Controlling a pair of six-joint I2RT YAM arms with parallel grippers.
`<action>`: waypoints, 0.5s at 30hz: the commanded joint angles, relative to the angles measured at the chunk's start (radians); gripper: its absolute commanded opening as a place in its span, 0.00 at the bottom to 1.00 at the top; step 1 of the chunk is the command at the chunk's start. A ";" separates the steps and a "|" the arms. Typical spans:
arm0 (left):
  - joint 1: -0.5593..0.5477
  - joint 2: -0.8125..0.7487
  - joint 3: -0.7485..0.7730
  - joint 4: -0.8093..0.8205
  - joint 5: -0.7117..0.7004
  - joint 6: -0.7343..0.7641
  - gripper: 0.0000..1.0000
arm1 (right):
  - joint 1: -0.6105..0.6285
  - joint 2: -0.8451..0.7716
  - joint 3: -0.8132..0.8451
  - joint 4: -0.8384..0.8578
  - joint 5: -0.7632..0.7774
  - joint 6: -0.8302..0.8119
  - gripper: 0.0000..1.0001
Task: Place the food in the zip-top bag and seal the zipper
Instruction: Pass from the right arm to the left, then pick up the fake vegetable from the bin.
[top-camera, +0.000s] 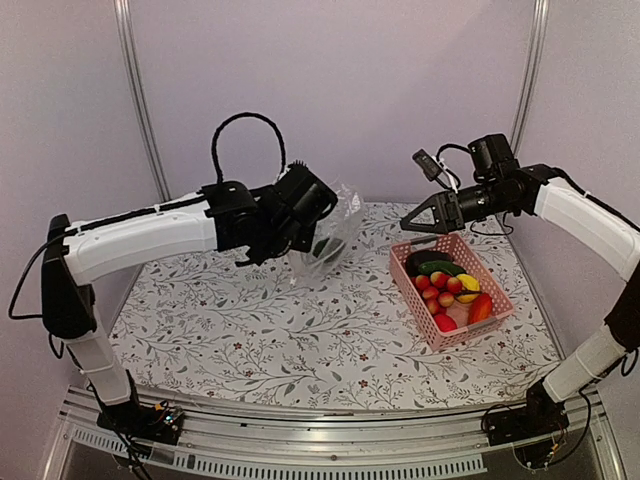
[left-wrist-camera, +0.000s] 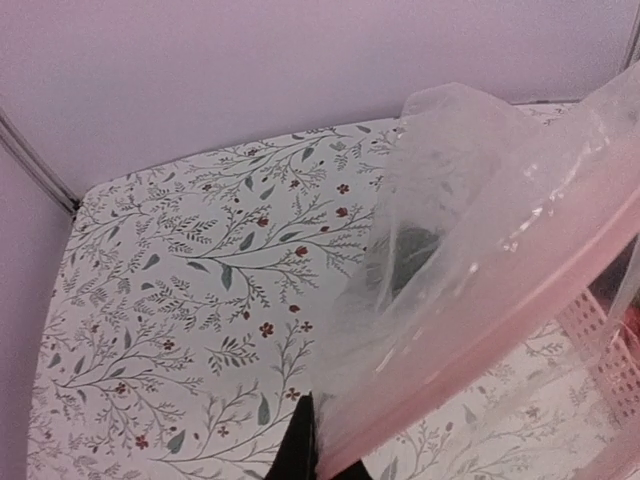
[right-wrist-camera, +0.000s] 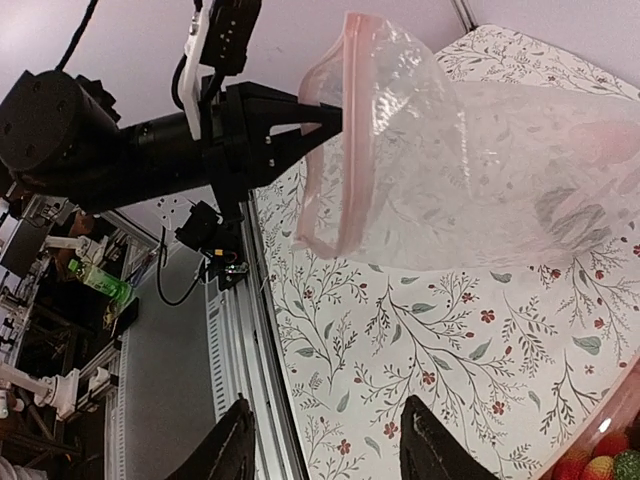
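My left gripper (top-camera: 322, 212) is shut on the mouth edge of the zip-top bag (top-camera: 340, 228), holding it up above the table's middle. The left wrist view shows the clear bag (left-wrist-camera: 480, 230) hanging from the closed black fingertips (left-wrist-camera: 305, 445), its pink zipper (left-wrist-camera: 470, 370) running up to the right. No food lies inside. The food (top-camera: 445, 285) fills the pink basket (top-camera: 400, 265). My right gripper (top-camera: 412, 222) hovers open and empty over the basket's far left corner. Its fingers (right-wrist-camera: 230, 450) frame bare tablecloth, facing the bag (right-wrist-camera: 470, 170) and its open mouth with the zipper (right-wrist-camera: 355, 170).
The floral tablecloth (top-camera: 250, 320) covers the table. The pink basket stands at the right, close under my right arm. A metal rail (top-camera: 300, 415) runs along the near edge, and grey walls close the back and sides.
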 joint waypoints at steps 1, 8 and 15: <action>0.029 -0.195 0.123 -0.410 -0.078 0.113 0.00 | -0.079 -0.075 -0.010 -0.107 0.007 -0.225 0.48; 0.033 -0.259 0.061 -0.397 0.199 0.215 0.00 | -0.252 -0.033 -0.028 -0.301 0.101 -0.501 0.48; 0.039 -0.074 0.117 -0.210 0.333 0.318 0.00 | -0.304 -0.020 -0.132 -0.263 0.335 -0.568 0.45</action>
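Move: The basket of food lies about 12 cm right of the empty right hand, level with it front to back and some 24 cm below. In it the eggplant sits about 7 cm right and 6 cm ahead of that hand, the cucumber 11 cm right and 4 cm ahead. The left hand grips the bag's rim; the green food inside lies roughly 7 cm ahead, 5 cm right and 15 cm below, the basket 35 cm right and 6 cm back. Left swings its bag up-left, then partway back; right hand sweeps some 12 cm right, lowering towards the basket. ##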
